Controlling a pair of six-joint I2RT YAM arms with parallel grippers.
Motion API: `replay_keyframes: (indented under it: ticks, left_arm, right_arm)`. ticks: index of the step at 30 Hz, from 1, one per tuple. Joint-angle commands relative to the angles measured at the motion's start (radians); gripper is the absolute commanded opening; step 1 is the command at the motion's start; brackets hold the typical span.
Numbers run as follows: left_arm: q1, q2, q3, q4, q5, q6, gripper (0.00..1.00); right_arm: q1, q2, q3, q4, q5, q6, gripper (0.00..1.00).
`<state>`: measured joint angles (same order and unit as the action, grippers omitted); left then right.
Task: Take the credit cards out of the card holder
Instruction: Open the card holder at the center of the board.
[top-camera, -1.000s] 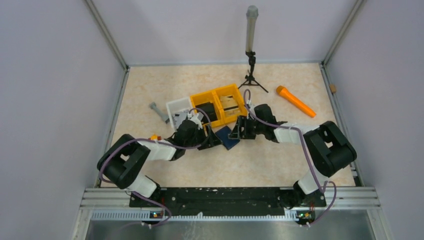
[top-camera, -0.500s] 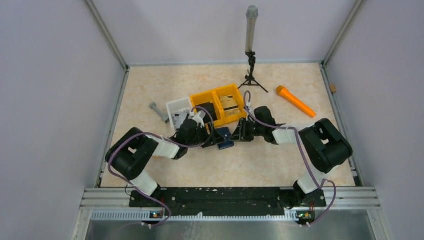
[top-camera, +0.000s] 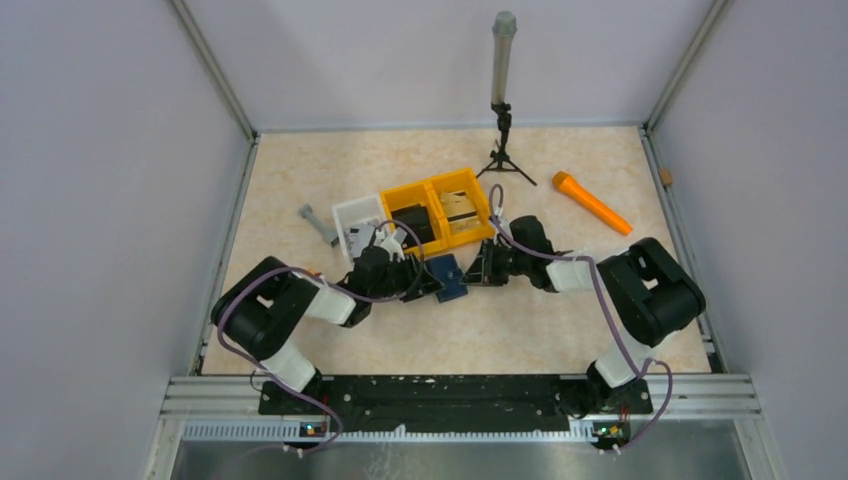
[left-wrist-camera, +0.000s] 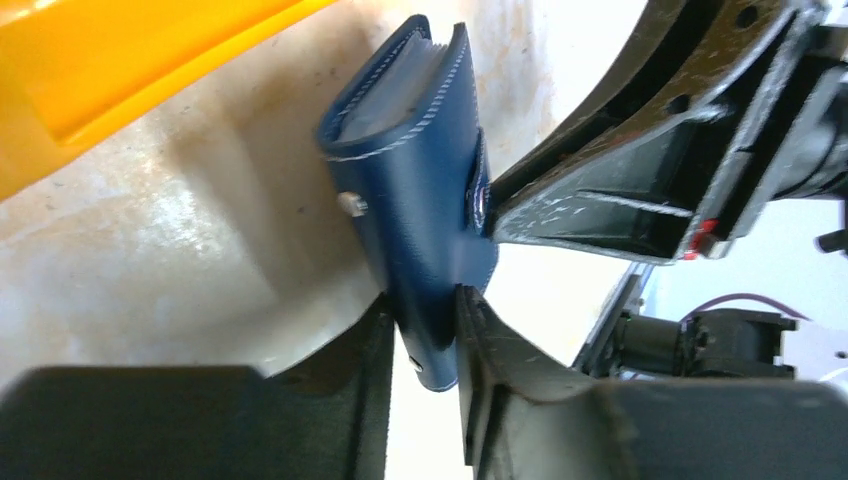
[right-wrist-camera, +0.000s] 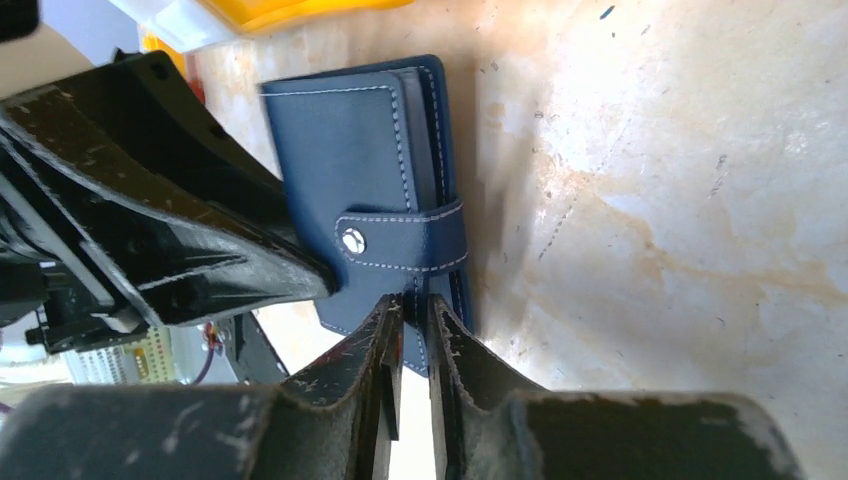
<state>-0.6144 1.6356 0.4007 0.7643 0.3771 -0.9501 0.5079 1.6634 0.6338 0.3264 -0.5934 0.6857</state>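
The card holder (top-camera: 446, 277) is a navy-blue wallet, folded shut with its snap strap (right-wrist-camera: 402, 240) fastened, in front of the yellow bin. My left gripper (left-wrist-camera: 425, 335) is shut on one end of it. From the opposite side my right gripper (right-wrist-camera: 410, 312) is shut on its stitched edge just below the strap. In the top view the left gripper (top-camera: 424, 283) and right gripper (top-camera: 479, 269) face each other across the holder. The holder (left-wrist-camera: 415, 190) has its snap side up. The credit cards are hidden inside it; only a pale inner layer shows at its open edge.
A yellow two-compartment bin (top-camera: 470, 183) with a black block (top-camera: 415, 222) in it stands just behind the holder, a white box (top-camera: 352, 212) to its left. A grey tool (top-camera: 318, 224) lies left. An orange handled tool (top-camera: 592, 203) and a tripod stand (top-camera: 503, 140) are at the back right.
Both grippers have closed onto the card holder from opposite sides. The left elbow has drawn in, and the holder has shifted slightly and turned a little.
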Motion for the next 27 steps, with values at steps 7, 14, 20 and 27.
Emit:
replay_keyframes:
  ticks: [7, 14, 20, 27]
  left_arm:
    - [0.016, -0.145, -0.002, 0.022, 0.039, 0.042, 0.01]
    - [0.015, -0.252, 0.049, -0.217, 0.011, 0.093, 0.05]
    - [0.011, -0.323, 0.082, -0.317, 0.000, 0.101, 0.05]
    - [0.007, -0.360, 0.079, -0.323, 0.010, 0.090, 0.06]
  right_arm:
    - [0.006, -0.175, 0.004, -0.062, 0.078, -0.109, 0.40]
    - [0.110, -0.331, 0.068, -0.261, 0.357, -0.250, 0.57]
    - [0.225, -0.320, 0.159, -0.360, 0.545, -0.273, 0.56]
    - [0.291, -0.258, 0.224, -0.370, 0.616, -0.257, 0.58]
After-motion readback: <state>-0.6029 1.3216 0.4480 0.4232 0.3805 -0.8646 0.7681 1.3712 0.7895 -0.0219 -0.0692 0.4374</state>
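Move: The card holder lies between the two hands at about their height. Its middle is some 3 cm to the right of the left hand and 2 cm ahead, and about 3 cm to the left of the right hand and 2 cm ahead. The bin of black cards stands about 14 cm ahead of the left hand and 5 cm to its left. The bin of tan cards is about 16 cm ahead of the right hand and 2 cm to its left. The left fingers close from around the spine edge, pinch the near end of the card holder and lift it about 5 cm, drifting slightly back and left. The right fingers, nearly shut on the opposite edge, open and let go, then rise some 7 cm while the wrist swings about 30 degrees to point them more forward. ##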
